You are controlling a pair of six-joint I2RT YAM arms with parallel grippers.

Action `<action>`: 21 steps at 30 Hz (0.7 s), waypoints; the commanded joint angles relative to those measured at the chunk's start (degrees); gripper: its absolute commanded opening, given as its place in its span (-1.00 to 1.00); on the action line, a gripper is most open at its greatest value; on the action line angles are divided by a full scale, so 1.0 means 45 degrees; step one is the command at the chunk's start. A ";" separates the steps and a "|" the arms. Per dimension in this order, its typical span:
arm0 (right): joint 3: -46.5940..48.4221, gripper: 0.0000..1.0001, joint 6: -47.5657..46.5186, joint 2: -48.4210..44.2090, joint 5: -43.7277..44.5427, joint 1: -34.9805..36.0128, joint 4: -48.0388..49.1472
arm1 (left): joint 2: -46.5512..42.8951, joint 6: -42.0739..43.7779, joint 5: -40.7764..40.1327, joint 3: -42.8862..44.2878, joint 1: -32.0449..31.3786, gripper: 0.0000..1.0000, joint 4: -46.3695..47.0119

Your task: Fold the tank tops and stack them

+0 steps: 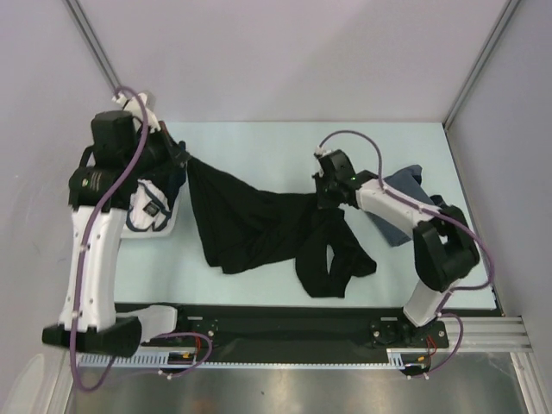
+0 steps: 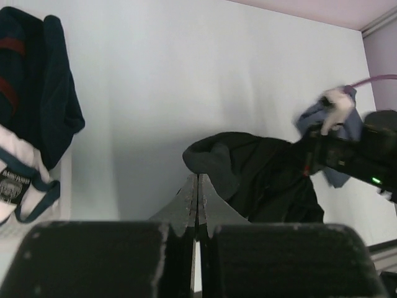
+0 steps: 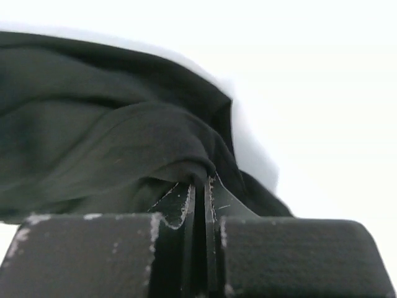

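Observation:
The black tank top (image 1: 250, 224) hangs stretched between both grippers over the pale table (image 1: 259, 142), its lower part bunched near the front (image 1: 332, 263). My left gripper (image 1: 183, 159) is shut on one corner of it; in the left wrist view the fingertips (image 2: 197, 181) meet at the cloth's edge (image 2: 248, 171). My right gripper (image 1: 326, 198) is shut on the other end, black fabric (image 3: 124, 143) pinched at its tips (image 3: 208, 180). The blue-grey tank top (image 1: 404, 183) lies crumpled at the right under the right arm, also visible in the left wrist view (image 2: 310, 121).
A pile of other garments lies at the left by the left arm: a white piece with navy trim (image 1: 148, 207) and a dark navy one with red stripes (image 2: 37, 81). A black rail (image 1: 285, 328) runs along the near edge. Walls enclose the table on three sides.

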 commanded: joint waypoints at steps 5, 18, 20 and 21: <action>-0.1368 -0.91 -0.0474 -0.5344 0.3025 0.4417 0.1314 | 0.1550 -0.0063 -0.0623 0.2086 -0.0053 -0.99 0.0528; -0.6142 0.64 0.2244 -0.7945 0.5633 0.9957 0.1099 | 0.0360 0.0308 -0.1464 0.0192 -0.0053 -0.99 0.1348; -0.5733 0.63 0.1640 -0.7927 0.4792 0.9428 0.1585 | 0.0146 0.0328 -0.1619 0.0037 -0.0053 -0.99 0.1406; -0.5615 0.63 0.1385 -0.7888 0.3995 0.8826 0.1821 | 0.0067 0.0405 -0.1717 -0.0003 -0.0053 -0.99 0.1387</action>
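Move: The right hand pinches the lower end of the black tank top, and the table's near edge, where it is bound, lies about 25 cm back, 5 cm left and 5 cm down. The folded grey tank top lies some 19 cm to its right, level with it. From the left hand, which holds the other end high up, that edge spot lies about 19 cm back, 24 cm right and 35 cm down; the basket is 8 cm ahead, 13 cm left and 30 cm below. Right hand arcs up and back about 23 cm, then down, opening off the black tank top; left keeps pinching. ##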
